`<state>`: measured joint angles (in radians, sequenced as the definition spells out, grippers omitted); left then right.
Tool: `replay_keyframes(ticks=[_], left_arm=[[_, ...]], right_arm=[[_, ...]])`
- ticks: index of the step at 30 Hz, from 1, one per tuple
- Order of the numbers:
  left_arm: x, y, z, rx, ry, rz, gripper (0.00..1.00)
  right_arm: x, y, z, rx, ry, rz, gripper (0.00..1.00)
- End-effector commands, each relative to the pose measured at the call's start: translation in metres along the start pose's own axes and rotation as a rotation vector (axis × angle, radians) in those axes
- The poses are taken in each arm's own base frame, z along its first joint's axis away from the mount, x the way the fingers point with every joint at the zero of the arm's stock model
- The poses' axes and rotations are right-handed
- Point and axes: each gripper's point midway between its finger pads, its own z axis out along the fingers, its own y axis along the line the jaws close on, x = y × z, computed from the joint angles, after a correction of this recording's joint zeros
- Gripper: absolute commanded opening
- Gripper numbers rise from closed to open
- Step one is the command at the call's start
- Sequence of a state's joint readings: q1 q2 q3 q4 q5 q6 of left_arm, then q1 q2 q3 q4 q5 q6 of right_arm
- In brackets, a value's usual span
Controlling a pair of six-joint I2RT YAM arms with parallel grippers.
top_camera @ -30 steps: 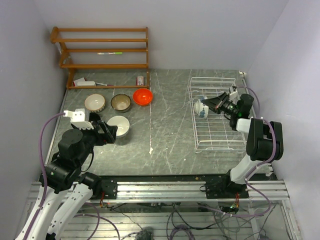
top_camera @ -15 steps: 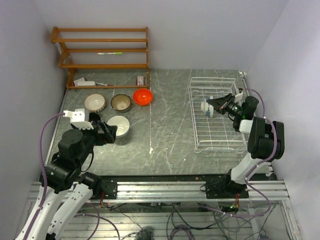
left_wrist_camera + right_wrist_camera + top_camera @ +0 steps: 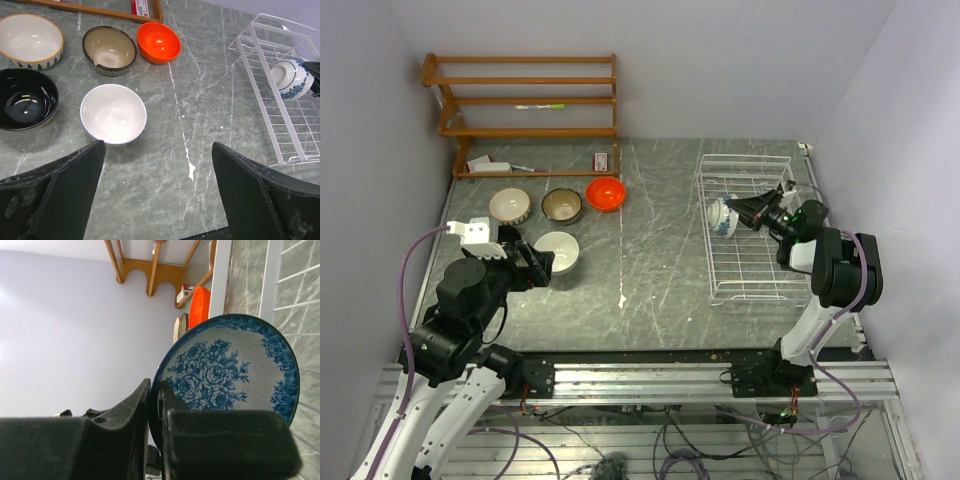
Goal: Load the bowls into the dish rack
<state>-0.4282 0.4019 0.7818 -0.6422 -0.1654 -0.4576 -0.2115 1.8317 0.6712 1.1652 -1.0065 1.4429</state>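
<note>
My right gripper [image 3: 745, 208] is shut on the rim of the blue-and-white patterned bowl [image 3: 721, 217], holding it on edge over the left part of the white wire dish rack [image 3: 750, 272]. In the right wrist view the rim of that bowl [image 3: 235, 365] sits pinched between the fingers of the right gripper [image 3: 155, 386]. On the table at the left lie the plain white bowl [image 3: 113, 113], the cream bowl [image 3: 30, 40], the tan bowl [image 3: 109, 49] and the orange bowl [image 3: 158, 42]. My left gripper [image 3: 157, 185] hangs open high up, just left of the white bowl, holding nothing.
A black bowl [image 3: 26, 98] lies left of the white one. A brown wooden shelf unit [image 3: 525, 100] stands at the back left, with small items under it. Walls close in on the left, back and right, the right one just past the rack.
The right gripper carried the patterned bowl a little to the right, then back left over the rack. The left arm and the bowls on the table have not moved.
</note>
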Motion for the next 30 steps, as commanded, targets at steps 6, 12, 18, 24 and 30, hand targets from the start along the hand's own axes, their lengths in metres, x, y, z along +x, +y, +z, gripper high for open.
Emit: replay_keyframes(ticks=[6,12,18,24,30], left_arm=[[-0.005,0.001,-0.001,-0.012,-0.018,-0.009,0.99],[-0.005,0.001,-0.001,-0.009,-0.019,-0.008,0.99],[-0.005,0.000,-0.002,-0.008,-0.022,-0.010,0.99],[-0.006,0.000,-0.002,-0.007,-0.023,-0.009,0.99],[-0.006,0.001,-0.003,-0.008,-0.027,-0.011,0.99]], right_arm=[[-0.006,-0.028,0.010,0.098,-0.015,0.083,0.05],[-0.001,-0.063,-0.006,0.155,-0.053,0.185,0.14],[-0.005,-0.072,-0.024,0.170,-0.101,0.213,0.21],[-0.016,-0.065,-0.038,0.194,-0.141,0.171,0.30],[-0.024,-0.071,-0.042,0.308,-0.139,0.099,0.35]])
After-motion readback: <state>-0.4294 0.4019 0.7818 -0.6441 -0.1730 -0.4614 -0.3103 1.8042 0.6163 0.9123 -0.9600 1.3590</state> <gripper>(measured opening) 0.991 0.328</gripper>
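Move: The right hand holds the blue-patterned bowl by its rim, inside the dish rack; the bowl's middle is about 3 cm left, 2 cm back and 3 cm below. Its resting spot on the wires lies some 6 cm below the hand, 3 cm back and 1 cm left. The rack's left rail runs level with the hand, about 6 cm left and 3 cm lower. From the left hand that spot is roughly 40 cm right, 19 cm forward and 18 cm below. The right hand, still pinching the blue-patterned bowl's rim, first eases about 1.5 cm forward, then draws right, away from the rack's left rail, and down towards the wires, ending some 4 cm to the right and 4.5 cm lower. As it goes, the fingers tip down by roughly 10 degrees, turn slightly clockwise, and open to about a third, loosening on the rim but staying on either side of it. ##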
